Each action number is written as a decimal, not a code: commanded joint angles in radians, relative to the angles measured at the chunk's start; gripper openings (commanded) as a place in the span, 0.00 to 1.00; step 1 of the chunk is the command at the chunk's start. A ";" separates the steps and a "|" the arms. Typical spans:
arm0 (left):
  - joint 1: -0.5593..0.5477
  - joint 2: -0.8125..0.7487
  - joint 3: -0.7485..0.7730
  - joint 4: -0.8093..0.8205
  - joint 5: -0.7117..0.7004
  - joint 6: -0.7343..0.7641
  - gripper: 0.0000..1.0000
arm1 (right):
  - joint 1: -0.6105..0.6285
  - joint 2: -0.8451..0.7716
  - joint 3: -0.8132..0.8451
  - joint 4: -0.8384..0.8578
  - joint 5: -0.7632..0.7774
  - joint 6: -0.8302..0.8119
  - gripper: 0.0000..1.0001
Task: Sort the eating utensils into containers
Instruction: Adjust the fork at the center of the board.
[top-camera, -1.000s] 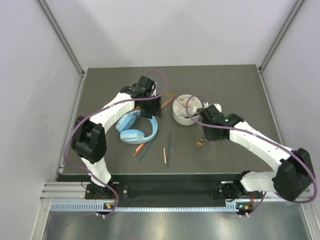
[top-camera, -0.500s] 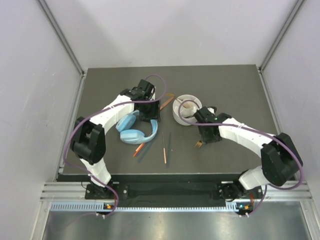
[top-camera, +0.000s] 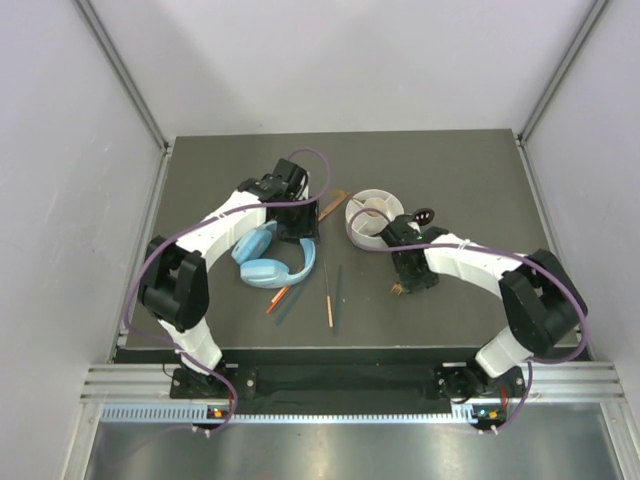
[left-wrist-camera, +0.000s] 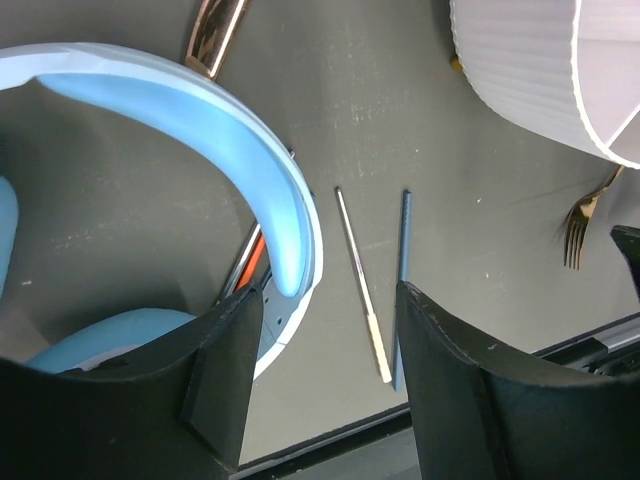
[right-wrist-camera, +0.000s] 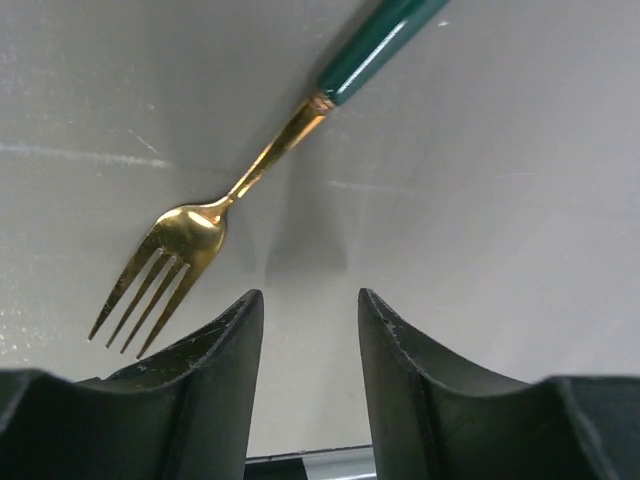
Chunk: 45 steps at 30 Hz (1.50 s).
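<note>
The white divided container (top-camera: 375, 217) stands mid-table and also shows in the left wrist view (left-wrist-camera: 540, 70). A gold fork (right-wrist-camera: 200, 240) with a dark green handle lies flat on the mat (top-camera: 398, 289), just ahead and to the left of my right gripper (right-wrist-camera: 310, 320). That gripper (top-camera: 409, 278) is open, nothing between its fingers. My left gripper (left-wrist-camera: 330, 400) hangs open and empty over the headphones' band (top-camera: 301, 228). Below it lie a thin orange-and-cream chopstick (left-wrist-camera: 362, 290) and a teal chopstick (left-wrist-camera: 403, 250). A bronze utensil (top-camera: 333, 203) lies left of the container, and a dark spoon (top-camera: 425, 213) right of it.
Light blue headphones (top-camera: 270, 258) lie left of centre, with another orange chopstick (top-camera: 277, 300) partly under their band. The mat's near edge runs just below the chopsticks. Grey walls enclose the table on both sides and behind.
My right arm has swung left and nearer, down over the gold fork, its jaws narrowing a little. That uncovered the dark spoon beside the container. The left gripper has barely shifted.
</note>
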 joint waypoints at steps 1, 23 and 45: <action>0.014 -0.064 -0.011 0.030 -0.024 -0.001 0.61 | 0.029 0.043 0.027 0.038 0.000 -0.018 0.45; 0.044 -0.089 -0.031 0.032 -0.038 0.007 0.61 | 0.122 0.188 0.312 0.072 -0.068 -0.131 0.49; 0.067 -0.110 -0.082 0.053 -0.013 0.013 0.61 | 0.065 0.161 0.383 -0.089 -0.011 -0.446 0.78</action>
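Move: The right hand is low, fingers part-open, some 2 cm above the board. The green-handled fork lies with its middle about 6 cm ahead, neither left nor right, its tines pointing back and to the left. The white bowl of utensils stands roughly 14 cm ahead and 10 cm left, and the blue stick lies about 18 cm left and 3 cm back. From the left hand, the fork's middle is some 25 cm right, 3 cm back and 10 cm below. The right fingertips nudge the fork on a low sweep: they dip about 1 cm, run left towards its tined end, then curve forward and up to the bowl's near rim, some 9 cm left and 6 cm forward. The hand then swings back right about 3 cm while rising, turning some 25 degrees counter-clockwise and opening wider. The left hand drifts about 3 cm left. ##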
